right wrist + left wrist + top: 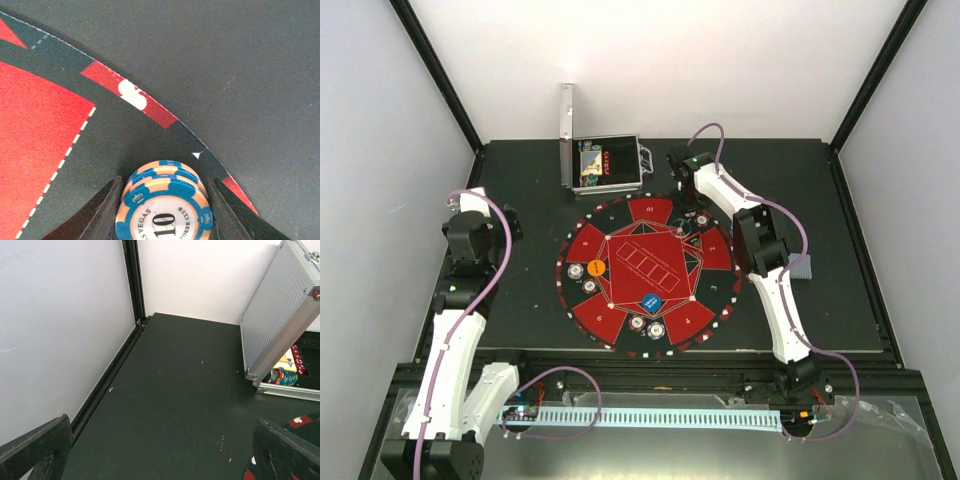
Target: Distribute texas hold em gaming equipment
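Note:
My right gripper (165, 181) is shut on a small stack of blue-and-peach poker chips (165, 212) marked 10, low over the black band near the rim of the round red-and-black mat (45, 125). From above, that gripper (698, 220) is at the mat's upper right sector. More chips (577, 271) lie on the mat (620, 245) at the left and at the bottom (646, 326), with an orange disc (597, 267) and a blue disc (653, 303). My left gripper (161, 422) stands open over bare table at the far left (480, 205).
The open silver case (605, 165) stands behind the mat; its raised lid (280, 305) and the chips inside (282, 376) show in the left wrist view. A grey-blue card stack (801, 267) lies to the right of the right arm. White walls enclose the table.

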`<state>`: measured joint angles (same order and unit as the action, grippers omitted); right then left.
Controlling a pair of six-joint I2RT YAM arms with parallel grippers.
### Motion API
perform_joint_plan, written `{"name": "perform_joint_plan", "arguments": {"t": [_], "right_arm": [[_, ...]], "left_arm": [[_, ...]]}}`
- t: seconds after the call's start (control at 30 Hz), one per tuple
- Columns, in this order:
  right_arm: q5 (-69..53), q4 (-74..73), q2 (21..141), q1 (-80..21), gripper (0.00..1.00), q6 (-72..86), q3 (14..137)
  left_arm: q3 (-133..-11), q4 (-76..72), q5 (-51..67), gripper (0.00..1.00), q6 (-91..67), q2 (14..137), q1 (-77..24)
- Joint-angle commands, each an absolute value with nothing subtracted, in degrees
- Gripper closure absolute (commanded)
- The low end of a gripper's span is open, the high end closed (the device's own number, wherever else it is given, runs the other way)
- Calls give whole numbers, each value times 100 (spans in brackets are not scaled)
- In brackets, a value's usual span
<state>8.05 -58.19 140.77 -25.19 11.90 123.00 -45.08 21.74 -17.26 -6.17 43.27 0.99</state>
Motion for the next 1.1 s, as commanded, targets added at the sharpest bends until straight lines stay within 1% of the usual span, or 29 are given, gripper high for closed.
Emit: {"name": "perform_joint_plan", "arguments": {"t": [0.0,0.13,0.3,0.37,0.43,0.57,0.7,0.77,0.87,0.93,1.07], "right_arm": [[940,-5977,14170,-2458,65,1092,12568],[938,-6011,14224,-2442,64,1073,12601],[932,-6037,14264,-2429,60,1037,12611],[915,-6030,14273,-2426,56,1029,12611],[905,-6025,14273,-2426,50,1028,12623],[914,-6005,14211,-2426,40,998,12697],[923,-6205,14095,-2424,37,925,12968],[907,-6234,13844,-2426,34,883,12947],[905,-6076,13135,-2426,28,887,12462],[972,-5862,12543,-2418,22,917,11907],[1112,-5579,11442,-2242,17,947,10615]], "left_arm": [[-4610,2078,-1618,1,-620,4368,54],[-4616,2076,-1613,1,-622,4369,55],[-4618,2080,-1621,1,-624,4368,55],[-4613,2083,-1617,1,-624,4368,55],[-4613,2079,-1617,1,-623,4368,54],[-4618,2076,-1617,1,-616,4368,54],[-4612,2087,-1633,1,-615,4360,58],[-4618,2091,-1635,1,-615,4355,54],[-4614,2090,-1634,1,-615,4337,55],[-4613,2087,-1635,1,-622,4325,58],[-4622,2096,-1605,1,-632,4315,47]]}}
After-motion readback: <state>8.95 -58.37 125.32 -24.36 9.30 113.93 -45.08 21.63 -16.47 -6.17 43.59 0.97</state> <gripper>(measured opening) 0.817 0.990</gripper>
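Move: The right hand already holds the blue-edged chips upright over the mat's outer rim; the spot for them is about 1 cm below and 1 cm to its right. The orange-edged chip lies roughly 3 cm back and 4 cm right of the hand, the clear disc 5 cm back and 3 cm left, the cyan chip stack some 5 cm back and 13 cm right. From the left hand the spot is about 18 cm ahead, 46 cm right and 27 cm below. Easing barely half a centimetre to the right and a touch down, the right hand settles the blue-edged chips on the mat beside the orange-edged chip. It stays there while its fingers open from under half to mostly wide and let go, then rises about 9 cm, ever faster, drawing back some 3 cm from its farthest reach as it climbs clear. ##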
